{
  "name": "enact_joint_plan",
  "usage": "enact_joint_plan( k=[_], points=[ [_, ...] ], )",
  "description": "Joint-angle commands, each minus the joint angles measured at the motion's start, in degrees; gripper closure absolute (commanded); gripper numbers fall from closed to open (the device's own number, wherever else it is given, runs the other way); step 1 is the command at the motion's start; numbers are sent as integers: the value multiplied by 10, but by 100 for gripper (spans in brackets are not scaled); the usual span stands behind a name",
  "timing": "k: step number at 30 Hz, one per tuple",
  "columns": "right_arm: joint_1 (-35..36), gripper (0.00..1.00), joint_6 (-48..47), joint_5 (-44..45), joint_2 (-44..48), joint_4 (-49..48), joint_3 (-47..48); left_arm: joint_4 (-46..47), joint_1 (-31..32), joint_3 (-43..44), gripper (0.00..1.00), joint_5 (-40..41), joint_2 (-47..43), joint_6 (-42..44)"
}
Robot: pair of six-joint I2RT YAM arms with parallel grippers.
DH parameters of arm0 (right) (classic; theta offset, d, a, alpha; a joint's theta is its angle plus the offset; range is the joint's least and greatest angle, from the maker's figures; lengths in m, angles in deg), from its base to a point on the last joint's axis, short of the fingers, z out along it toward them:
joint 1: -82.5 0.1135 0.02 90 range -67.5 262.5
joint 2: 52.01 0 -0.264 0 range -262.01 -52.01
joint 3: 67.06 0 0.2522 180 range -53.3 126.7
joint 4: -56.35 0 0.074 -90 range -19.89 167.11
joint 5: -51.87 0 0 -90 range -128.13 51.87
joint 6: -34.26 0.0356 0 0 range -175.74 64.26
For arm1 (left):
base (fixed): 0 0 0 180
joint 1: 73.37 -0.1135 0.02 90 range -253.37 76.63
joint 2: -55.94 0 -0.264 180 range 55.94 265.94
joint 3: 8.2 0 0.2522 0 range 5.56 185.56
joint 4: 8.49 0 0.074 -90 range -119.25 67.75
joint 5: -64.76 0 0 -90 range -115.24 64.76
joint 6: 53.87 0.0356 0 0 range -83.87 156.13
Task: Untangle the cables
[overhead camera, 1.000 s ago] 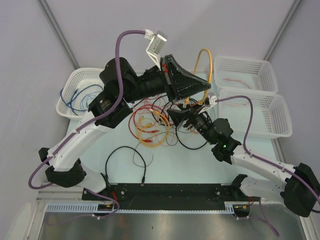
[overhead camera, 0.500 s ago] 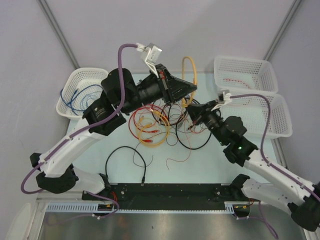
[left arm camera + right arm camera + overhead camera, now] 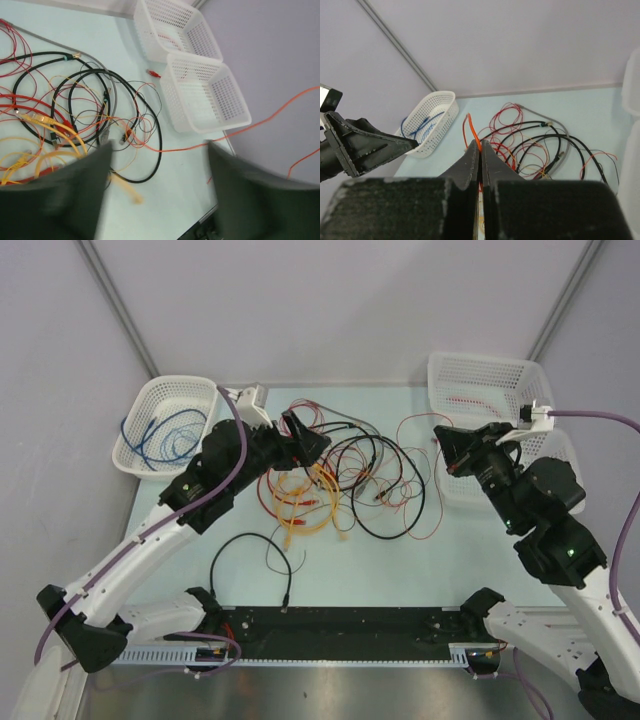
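Observation:
The cables (image 3: 340, 478) lie tangled mid-table: red, orange-yellow and black loops crossing one another. My left gripper (image 3: 320, 440) hovers open at the pile's left edge. In the left wrist view the left gripper (image 3: 159, 147) has nothing between its wide-apart fingers, and a blurred yellow cable end (image 3: 125, 187) hangs below. My right gripper (image 3: 440, 435) is shut on a thin orange cable (image 3: 474, 131), raised to the right of the pile. From the right gripper (image 3: 480, 144) this strand (image 3: 260, 120) runs back down to the tangle (image 3: 85, 115).
A white basket (image 3: 140, 405) holding a blue cable sits at the far left. Two white baskets (image 3: 490, 365) (image 3: 556, 502) stand at the far right, close behind my right arm. A separate black cable (image 3: 250, 545) lies near the front edge.
My left gripper opened, let go of the lifted yellow cable, and dropped leftward to the pile. My right gripper shut on the thin orange cable and pulled it right.

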Motion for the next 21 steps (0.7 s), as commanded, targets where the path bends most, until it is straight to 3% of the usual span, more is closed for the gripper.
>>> enact_joint_plan(
  k=[1,10,21],
  points=[
    [-2,100,-27,16,-34,56,50,42,-1,-40,1,-14,-15,-13],
    [-47,100,-35,67,-106,64,132,54,-1,-109,0,-6,-47,-29],
    [-163,100,-30,198,-163,-62,217,59,-1,-181,1,-25,-70,-57]
  ],
)
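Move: My right hand holds the thin red cable. The near right bin is about 14 cm ahead and 24 cm to its right, the far right bin some 30 cm ahead and 22 cm right, both nearly 40 cm below. The cable tangle sits roughly 16 cm ahead and 15 cm left of it. From my empty left hand, the tangle is about 13 cm ahead, 6 cm right and 35 cm down, the yellow cable 4 cm ahead and 2 cm left, equally low. Keeping the thin red cable pinched in my shut right fingers, I carry it forward about 8 cm, then sweep right as much again and rise some 5 cm towards the two right bins, the hand swinging clockwise about 25 degrees. My left hand, already part open and free of the yellow cable, spreads its fingers fully and sinks 8 or 9 cm over the tangle, tipping slightly down. ##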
